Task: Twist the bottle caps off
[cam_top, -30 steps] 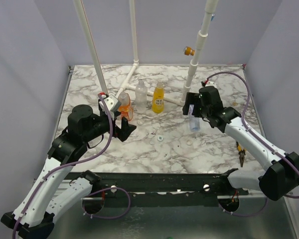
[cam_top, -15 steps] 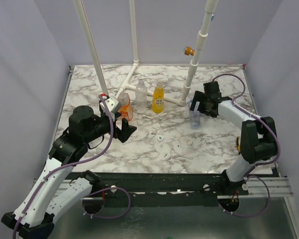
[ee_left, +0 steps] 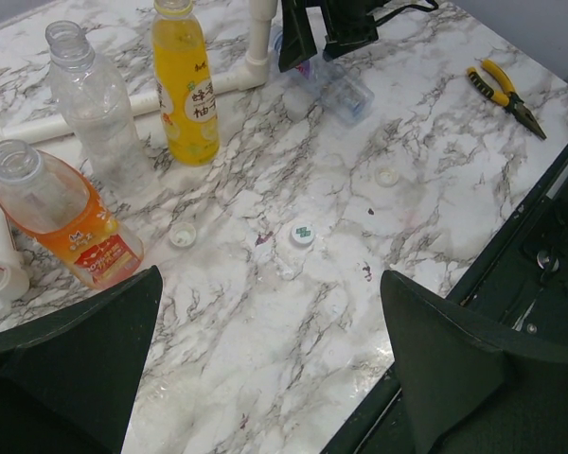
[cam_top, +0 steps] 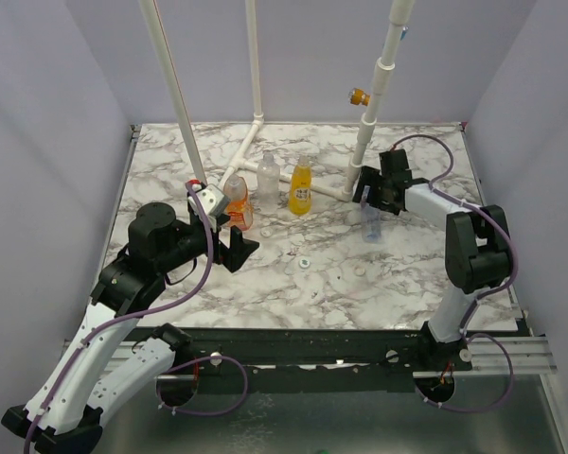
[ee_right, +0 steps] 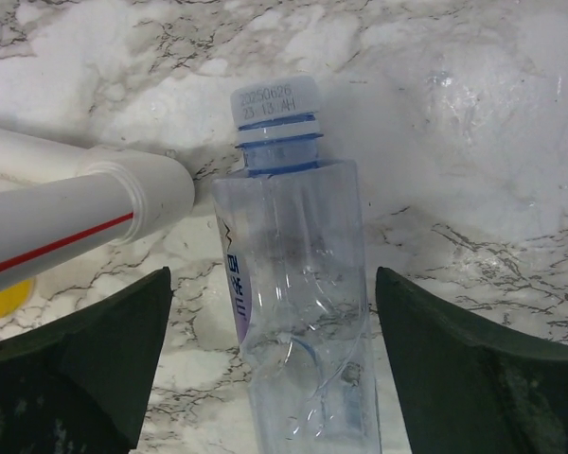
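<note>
A clear blue-labelled bottle [ee_right: 303, 312] with a white cap [ee_right: 275, 99] on it lies between the fingers of my right gripper [ee_right: 270, 274]. That gripper is open, with a gap on each side of the bottle. The bottle's cap points toward the white pipe [ee_right: 66, 227]; from above the bottle [cam_top: 371, 225] is under the right gripper [cam_top: 369, 200]. My left gripper [ee_left: 273, 279] is open over bare table. A squat orange bottle [ee_left: 57, 222] and a small clear one [ee_left: 95, 109] stand uncapped beside a slender yellow-orange bottle [ee_left: 185, 90]. Three loose caps [ee_left: 303, 234] lie on the marble.
The white pipe frame [cam_top: 364, 142] with a yellow-orange knob [cam_top: 359, 96] rises at the back, close to the right gripper. Yellow-handled pliers [ee_left: 506, 85] lie near the table's right edge. Purple walls enclose the marble table [cam_top: 341, 303].
The right arm has folded back, lowering its gripper beside the pipe frame and around the blue-labelled bottle. The left arm has not moved.
</note>
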{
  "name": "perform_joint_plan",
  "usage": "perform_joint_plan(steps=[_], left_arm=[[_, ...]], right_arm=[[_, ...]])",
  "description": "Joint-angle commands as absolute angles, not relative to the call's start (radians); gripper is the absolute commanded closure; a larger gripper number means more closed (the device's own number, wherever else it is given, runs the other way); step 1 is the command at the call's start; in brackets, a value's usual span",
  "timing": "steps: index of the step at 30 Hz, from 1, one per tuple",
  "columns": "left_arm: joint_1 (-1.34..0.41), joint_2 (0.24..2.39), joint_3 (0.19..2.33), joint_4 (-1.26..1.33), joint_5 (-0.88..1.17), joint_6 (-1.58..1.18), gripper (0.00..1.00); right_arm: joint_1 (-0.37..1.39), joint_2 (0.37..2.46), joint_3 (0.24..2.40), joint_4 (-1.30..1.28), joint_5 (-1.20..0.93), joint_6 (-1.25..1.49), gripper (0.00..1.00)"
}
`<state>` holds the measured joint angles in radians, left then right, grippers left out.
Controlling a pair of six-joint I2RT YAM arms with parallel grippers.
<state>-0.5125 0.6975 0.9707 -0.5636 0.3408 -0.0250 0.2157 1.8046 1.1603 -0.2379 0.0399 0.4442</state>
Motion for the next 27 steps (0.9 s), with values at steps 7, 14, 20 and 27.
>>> perform_joint_plan(steps=[7,14,20,27], left_arm=[[-0.512,0.685,0.96,-0.552,0.383,-0.035,0.01],[-0.512,0.696,0.96,-0.552,0.422,-0.046,0.01],[-0.512,0.704,0.962,-0.551,0.441,-0.053,0.01],[-0.512,0.747,0.953,-0.536,0.479,-0.11,0.01]], right_arm=[[0.221,1.807,1.078,-0.204,0.129,0.523,0.27],[0.221,1.81,1.045,-0.2,0.129,0.542,0.28],[0.221,1.706,0.992,-0.16,0.113,0.556,0.49],[0.227,1.373,0.804,-0.014,0.076,0.62,0.59]])
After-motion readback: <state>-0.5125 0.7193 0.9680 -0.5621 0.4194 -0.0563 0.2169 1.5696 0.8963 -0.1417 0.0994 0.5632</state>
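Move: The blue-label bottle lies on its side under the open right gripper, cap pointing forward. Its middle is about 4 cm back, 1 cm right and 3 cm below the right hand. Level with its front part, the white pipe foot stands some 7 cm left and 2 cm ahead of the hand. The yellow bottle stands about 23 cm left and 2 cm back. From the left hand the blue-label bottle lies roughly 18 cm ahead, 45 cm right and 27 cm down. Sink the right gripper about 2.5 cm, easing slightly back and right, while closing the fingers from nearly wide open to about half, so they pinch the sides of the lying bottle's body. Then, keeping hold, draw it a further 3 cm back towards the base and raise the hand some 3.5 cm, turning a few degrees clockwise. ##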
